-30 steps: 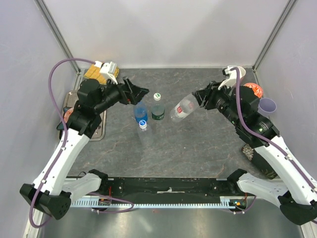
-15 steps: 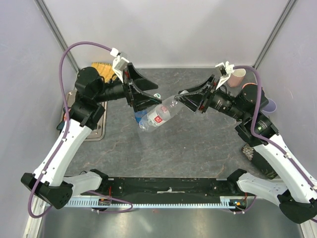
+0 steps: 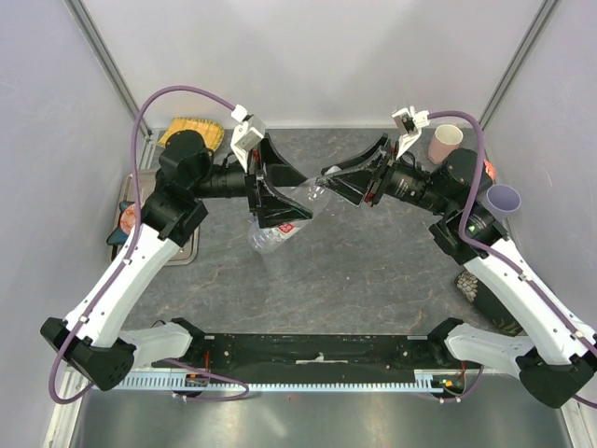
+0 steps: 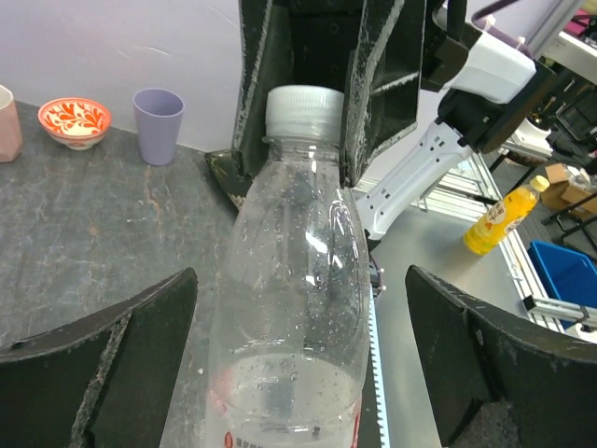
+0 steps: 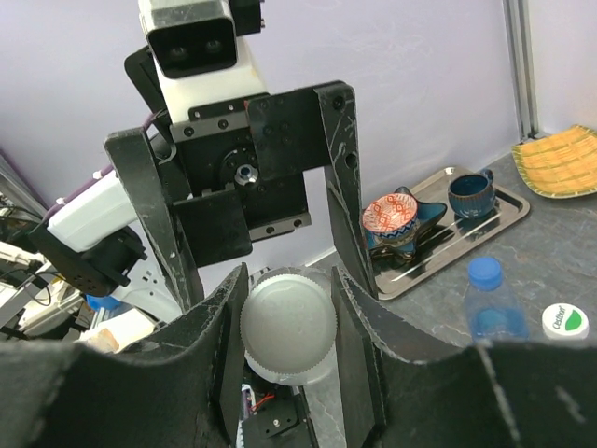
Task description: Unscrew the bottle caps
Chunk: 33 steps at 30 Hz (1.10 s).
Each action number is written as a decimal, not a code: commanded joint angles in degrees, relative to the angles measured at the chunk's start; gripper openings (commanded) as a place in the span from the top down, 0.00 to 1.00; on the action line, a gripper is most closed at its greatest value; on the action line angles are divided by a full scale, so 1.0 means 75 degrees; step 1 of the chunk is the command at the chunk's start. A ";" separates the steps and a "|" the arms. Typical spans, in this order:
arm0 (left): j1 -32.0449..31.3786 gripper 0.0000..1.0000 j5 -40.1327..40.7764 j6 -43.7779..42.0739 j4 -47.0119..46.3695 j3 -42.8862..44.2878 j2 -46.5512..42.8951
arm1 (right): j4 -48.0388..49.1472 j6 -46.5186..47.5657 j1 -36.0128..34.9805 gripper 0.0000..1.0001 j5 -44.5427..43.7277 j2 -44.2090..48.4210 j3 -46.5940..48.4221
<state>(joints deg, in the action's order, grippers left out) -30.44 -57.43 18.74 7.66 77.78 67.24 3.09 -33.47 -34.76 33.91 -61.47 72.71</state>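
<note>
My right gripper [image 3: 326, 184] is shut on the plain white cap [image 5: 289, 327] of a clear bottle [image 3: 280, 222] with a red label and holds it tilted in the air. The cap also shows in the left wrist view [image 4: 304, 110], pinched between the right fingers [image 4: 382, 84]. My left gripper [image 3: 304, 198] is open, its jaws wide on both sides of the bottle body [image 4: 289, 308] without touching it. A blue-tinted bottle with a blue cap [image 5: 485, 273] and a white-and-green cap [image 5: 564, 319] stand on the table behind. The other bottles are hidden in the top view.
A metal tray [image 5: 448, 245] with a patterned bowl [image 5: 390, 215] and a dark blue cup [image 5: 471, 194] lies at the left edge. A yellow plate [image 3: 191, 128] is at the back left. A pink cup [image 3: 446, 142] and a purple cup [image 3: 504, 198] stand at the right.
Both arms rose and came together over the table's middle. The right gripper carried the clear bottle leftward by its cap, into the open left jaws.
</note>
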 commanded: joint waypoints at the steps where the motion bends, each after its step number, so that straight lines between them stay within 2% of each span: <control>1: -0.0160 0.00 -0.0230 -0.0681 0.0559 0.0048 0.0023 | 0.0525 -0.0212 -0.0006 1.00 0.0295 -0.0077 0.0454; 5: -0.0184 0.00 -0.0054 -0.0952 0.0795 -0.0081 -0.0129 | 0.0747 -0.0447 -0.0006 1.00 0.0564 -0.0170 0.0501; 8: -0.0196 0.05 -0.0089 -0.1069 0.0830 -0.0187 -0.0200 | 0.0911 -0.0646 -0.0006 1.00 0.0739 -0.0229 0.0524; 14: -0.0243 0.22 -0.0288 -0.1257 0.0854 -0.0327 -0.0270 | 0.1252 -0.0974 -0.0005 1.00 0.1021 -0.0393 0.0548; 17: -0.0254 0.40 -0.0312 -0.1304 0.0865 -0.0397 -0.0317 | 0.1240 -0.0986 -0.0017 1.00 0.1057 -0.0429 0.0560; 19: -0.0266 0.44 -0.0323 -0.1350 0.0854 -0.0421 -0.0341 | 0.1123 -0.0940 -0.0017 1.00 0.0999 -0.0440 0.0571; 20: -0.0266 0.46 -0.0254 -0.1362 0.0854 -0.0444 -0.0364 | 0.1018 -0.0893 -0.0006 0.91 0.0905 -0.0429 0.0618; 21: -0.0266 0.47 -0.0207 -0.1397 0.0865 -0.0456 -0.0387 | 0.0681 -0.0637 -0.0017 0.73 0.0788 -0.0405 0.0665; 22: -0.0266 0.47 -0.0102 -0.1409 0.0865 -0.0468 -0.0446 | 0.0480 -0.0518 -0.0017 0.37 0.0427 -0.0336 0.0770; 23: -0.0266 0.47 0.0178 -0.1421 0.0877 -0.0491 -0.0481 | 0.0281 -0.0401 -0.0006 0.23 0.0169 -0.0288 0.0840; 25: -0.0278 0.47 0.0530 -0.1514 0.0877 -0.0503 -0.0575 | -0.0235 -0.0131 -0.0017 0.07 -0.0788 -0.0113 0.1015; 28: -0.0336 0.47 0.1666 -0.1596 0.0702 -0.0527 -0.0657 | -0.0892 -0.0060 -0.0005 0.03 -0.1706 -0.0007 0.1308; 29: -0.0383 0.48 0.2377 -0.1597 0.0608 -0.0561 -0.0727 | -0.0997 -0.0072 -0.0017 0.03 -0.2266 0.0016 0.1356; 33: -0.0676 0.50 0.4150 -0.1701 0.0198 -0.0655 -0.0880 | -0.1560 -0.0236 -0.0017 0.07 -0.3103 -0.0065 0.1742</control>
<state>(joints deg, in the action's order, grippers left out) -33.54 -42.87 9.28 14.02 73.38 63.16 -4.01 -35.14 -34.81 21.71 -62.48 81.47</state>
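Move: The clear bottle hangs aslant from the right gripper, held at the neck; its middle is about 5 cm back, 5 cm left and 8 cm below that hand. From the open left hand the same middle lies some 3 cm back, 1 cm right and 4 cm down. Below them stand the green-capped bottle, roughly 13 cm ahead of the left hand and level with it sideways, 19 cm down, and the blue-capped bottle, about 12 cm ahead, 8 cm left and 20 cm down. The clear bottle passes from right gripper to left: the left hand sinks about 3 cm, edging back, and closes its fingers around the body, while the right, still holding the neck, eases slightly left. Then the right fingers open and leave the cap, going up some 4 cm, to the right and forward, as the left swings forward about 3 cm, turning 10 degrees or so counter-clockwise. ##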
